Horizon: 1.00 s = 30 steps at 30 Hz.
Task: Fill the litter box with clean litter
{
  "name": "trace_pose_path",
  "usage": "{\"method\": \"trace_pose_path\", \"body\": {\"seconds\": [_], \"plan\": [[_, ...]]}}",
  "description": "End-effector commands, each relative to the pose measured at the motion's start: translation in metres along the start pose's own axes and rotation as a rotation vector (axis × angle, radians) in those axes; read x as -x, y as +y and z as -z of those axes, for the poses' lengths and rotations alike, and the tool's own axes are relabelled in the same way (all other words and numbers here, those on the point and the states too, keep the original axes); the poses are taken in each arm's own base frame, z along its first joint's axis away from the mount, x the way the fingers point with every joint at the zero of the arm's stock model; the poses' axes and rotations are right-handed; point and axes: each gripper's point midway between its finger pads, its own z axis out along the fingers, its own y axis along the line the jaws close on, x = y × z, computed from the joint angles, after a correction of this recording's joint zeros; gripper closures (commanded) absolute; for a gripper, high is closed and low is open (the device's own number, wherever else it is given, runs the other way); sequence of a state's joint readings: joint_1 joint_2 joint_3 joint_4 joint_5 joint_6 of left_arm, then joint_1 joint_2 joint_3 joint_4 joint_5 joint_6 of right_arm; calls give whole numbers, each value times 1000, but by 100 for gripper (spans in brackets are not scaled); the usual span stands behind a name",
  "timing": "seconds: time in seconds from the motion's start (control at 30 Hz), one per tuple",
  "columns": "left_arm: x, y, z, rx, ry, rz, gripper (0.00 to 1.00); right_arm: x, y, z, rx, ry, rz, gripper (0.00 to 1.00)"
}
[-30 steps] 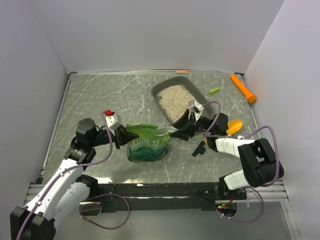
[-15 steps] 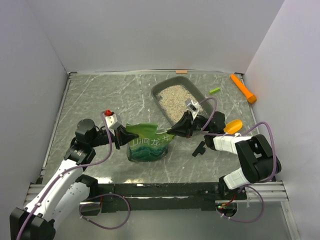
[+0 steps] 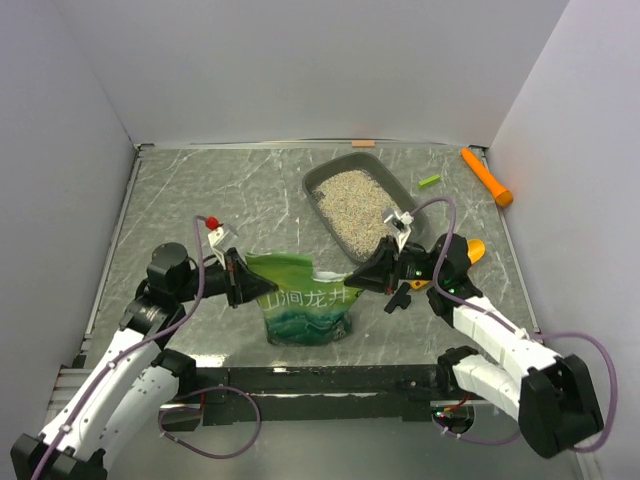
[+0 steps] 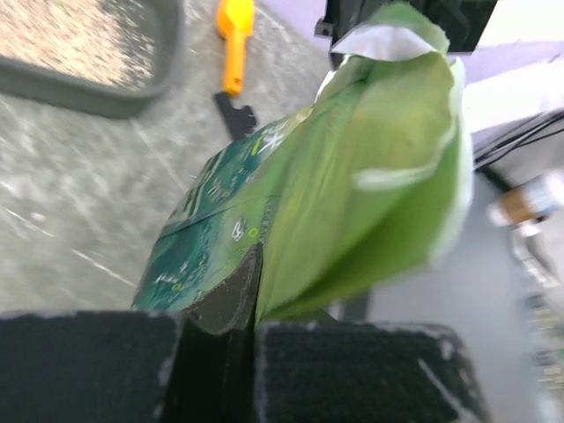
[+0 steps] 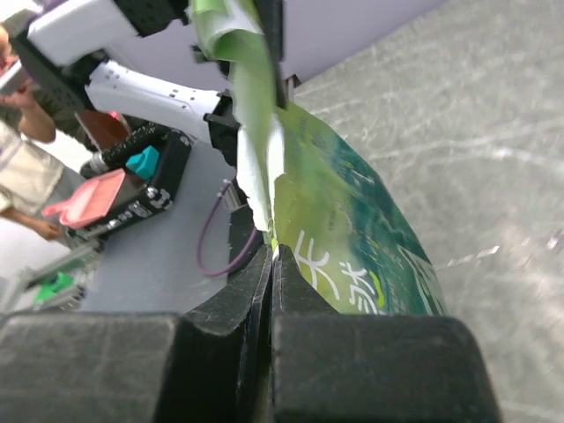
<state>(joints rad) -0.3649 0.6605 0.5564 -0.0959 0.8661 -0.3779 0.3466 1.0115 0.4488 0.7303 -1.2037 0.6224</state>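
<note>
The litter box [image 3: 345, 163] lies at the back centre, and clean litter [image 3: 357, 203] covers its floor. A crinkled green bag [image 3: 305, 308] hangs upright between both arms, in front of the box. My left gripper [image 3: 258, 286] is shut on the bag's left top edge, and my right gripper [image 3: 353, 281] is shut on its right top corner. The left wrist view shows the green bag [image 4: 352, 176] bulging open from the left gripper [image 4: 251, 269], with the litter box [image 4: 97, 88] and its litter [image 4: 79, 26] beyond. In the right wrist view the right gripper [image 5: 275, 254] pinches the printed bag [image 5: 352, 238].
An orange-yellow scoop [image 3: 472, 249] lies right of the box, partly behind my right arm. A small black piece [image 3: 398, 297] sits below my right wrist. An orange cylinder [image 3: 486, 177] and a small green stick [image 3: 429, 181] lie at the back right.
My right gripper has shut on the bag's right top corner. Both arms have shifted towards the near edge, and the bag now sits a little lower and to the right.
</note>
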Motion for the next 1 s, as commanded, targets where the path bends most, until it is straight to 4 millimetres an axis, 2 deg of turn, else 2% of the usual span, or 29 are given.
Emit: {"method": "trace_pose_path", "body": {"seconds": [0.0,0.03,0.13,0.23,0.43,0.47,0.6,0.7,0.73,0.97], "plan": [[15,-15,13,38,-95,163,99,-15,-2,11,-108,-6,-107,100],[10,-13,13,35,-103,177,99,-24,-3,13,-118,3,-135,100],[4,-25,17,-17,-122,211,99,-44,-7,17,-156,24,-233,100],[-2,-29,20,-28,-123,260,99,-55,-12,19,-189,27,-331,100],[-18,-31,21,-24,-56,408,99,-50,-4,19,-210,38,-488,100],[-19,-33,21,-26,-50,420,99,-59,-3,20,-226,73,-532,100],[-21,-41,26,-28,-30,449,99,-64,-3,21,-263,85,-579,100],[-30,-41,29,-4,3,503,99,-76,0,23,-262,105,-671,100],[-40,-38,30,30,36,552,99,-79,0,24,-266,114,-695,100],[-64,-36,40,128,98,719,99,-98,8,33,-347,178,-836,100]]}}
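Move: Each hand still pinches a top corner of the green litter bag. From the left hand, the bag's body lies about 6 cm to the right, 3 cm back and some 13 cm below; from the right hand, it is about 8 cm to the left, equally far back and below. The litter box lies roughly 26 cm ahead of the right hand and 7 cm to its right. On that side too are the black clip, 13 cm right and 3 cm ahead, and the scoop, 25 cm right and 10 cm ahead, all near table level. Back towards the robot and down, both hands draw the bag's mouth, quickly at first and then more slowly: the left about 6 cm back with a small sink, the right about 5 cm back and 6 cm down. Both wrists keep rolling about their sideways-pointing fingers, some 30 to 40 degrees, tops turning forward, while the fingers stay shut on the two corners. ##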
